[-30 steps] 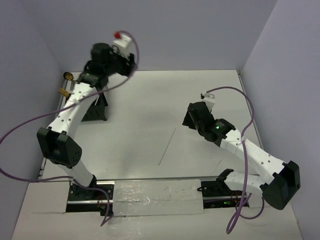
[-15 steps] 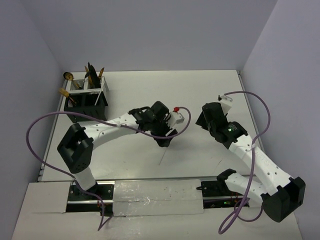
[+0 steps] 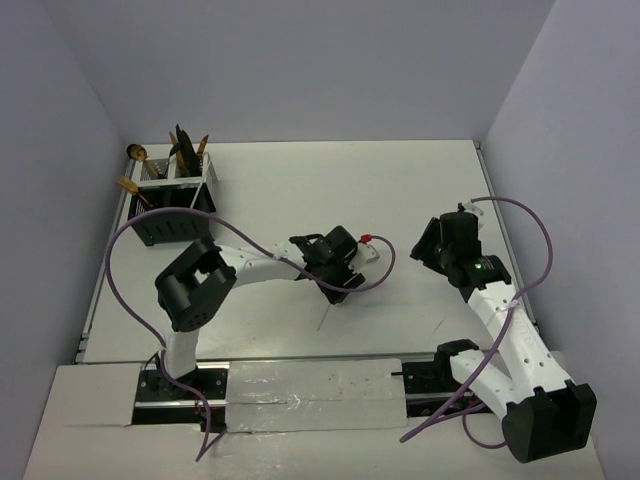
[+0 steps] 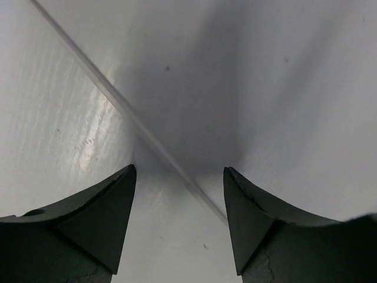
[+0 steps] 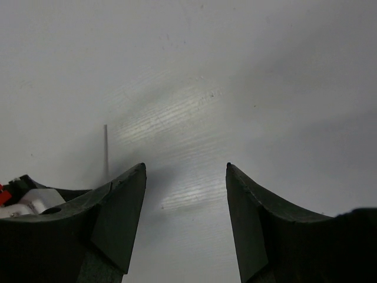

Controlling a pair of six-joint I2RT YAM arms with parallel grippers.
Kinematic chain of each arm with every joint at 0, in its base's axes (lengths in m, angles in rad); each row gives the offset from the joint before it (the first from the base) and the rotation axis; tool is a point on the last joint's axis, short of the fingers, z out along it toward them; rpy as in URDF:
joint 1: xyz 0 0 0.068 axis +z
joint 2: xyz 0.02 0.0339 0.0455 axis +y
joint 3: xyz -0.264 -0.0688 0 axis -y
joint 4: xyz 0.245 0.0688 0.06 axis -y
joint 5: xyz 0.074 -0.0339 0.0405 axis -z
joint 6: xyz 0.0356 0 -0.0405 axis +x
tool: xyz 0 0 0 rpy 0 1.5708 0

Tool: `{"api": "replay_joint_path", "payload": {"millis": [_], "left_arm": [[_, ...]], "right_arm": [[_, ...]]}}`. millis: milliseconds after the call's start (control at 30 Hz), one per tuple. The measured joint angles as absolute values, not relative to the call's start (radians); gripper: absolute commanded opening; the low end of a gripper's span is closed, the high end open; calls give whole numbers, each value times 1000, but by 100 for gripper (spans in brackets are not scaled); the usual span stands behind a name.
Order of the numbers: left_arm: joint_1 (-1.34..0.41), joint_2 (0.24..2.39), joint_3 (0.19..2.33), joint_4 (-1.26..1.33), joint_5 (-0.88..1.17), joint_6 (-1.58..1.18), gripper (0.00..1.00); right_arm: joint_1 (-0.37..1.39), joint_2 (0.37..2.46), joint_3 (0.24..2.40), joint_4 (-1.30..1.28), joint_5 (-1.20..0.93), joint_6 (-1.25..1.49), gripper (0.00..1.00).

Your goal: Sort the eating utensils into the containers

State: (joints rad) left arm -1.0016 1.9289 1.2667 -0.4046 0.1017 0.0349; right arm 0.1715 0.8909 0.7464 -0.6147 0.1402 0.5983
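The containers, a black caddy [image 3: 176,222] with perforated silver panels, stand at the far left of the table. Several eating utensils [image 3: 181,152] with gold heads and dark handles stand upright in it; one gold head [image 3: 133,152] sticks out to the left. My left gripper [image 3: 335,293] [image 4: 179,171] hangs open low over the middle of the table, astride a thin white stick [image 4: 135,121] and holding nothing. Over the right side of the table my right gripper [image 3: 430,245] [image 5: 185,168] is open and empty above bare table.
The thin white stick [image 3: 322,318] lies slanted on the white table [image 3: 300,190] near its front middle; it also shows at the left of the right wrist view as a thin line [image 5: 106,147]. Purple walls close in the back and both sides.
My left arm has swung from above the caddy down to the table's middle, over the stick. My right arm has drawn back toward the right.
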Motion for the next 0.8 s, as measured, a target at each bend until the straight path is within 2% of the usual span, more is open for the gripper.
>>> {"api": "replay_joint_path", "payload": {"millis": [100,200,433,500,533,567,800], "left_arm": [[-1008,1965,1310,-399,68,30,63],[-1016,1996,1346,-398,31,30,49],[-1053,2001,1352,-403,-46,89,41],[-1061,2001,1351,-406,-47,102,22],[-1064,2001,1350,-407,-45,106,3],[-1066,2001,1348,-407,-42,106,0],[-1053,1996,1348,-412,-40,118,0]], "right_arm": [[169,873,726,-616,118,578,64],[169,838,717,-622,116,559,64],[169,741,717,-635,154,527,64],[169,739,717,-635,158,524,64],[169,741,717,-635,158,522,64],[169,744,717,-635,160,521,64],[169,754,718,-636,165,511,64]]}}
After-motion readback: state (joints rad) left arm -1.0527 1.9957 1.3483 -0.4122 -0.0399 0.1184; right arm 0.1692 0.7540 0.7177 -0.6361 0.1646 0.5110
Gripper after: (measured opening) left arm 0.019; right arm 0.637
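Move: The left hand, fingers open and pointing steeply down, is already over the middle of the thin white stick: it lies about 2 cm below the fingertips, perhaps 1 cm ahead and level sideways, running slantwise between the fingers. Nothing else lies close by. From the right hand the same stick is roughly 22 cm to the left, 5 cm back and 14 cm lower. Low over the table, the left hand slides about 2 cm forward and right, then steadies with a small drift back, its wrist tilting less than 10 degrees so the fingertips swing forward. The fingers shut from wide open and pinch the stick near its middle. The right hand, empty and still open, eases some 2 cm back, up and slightly right, away from the stick. ##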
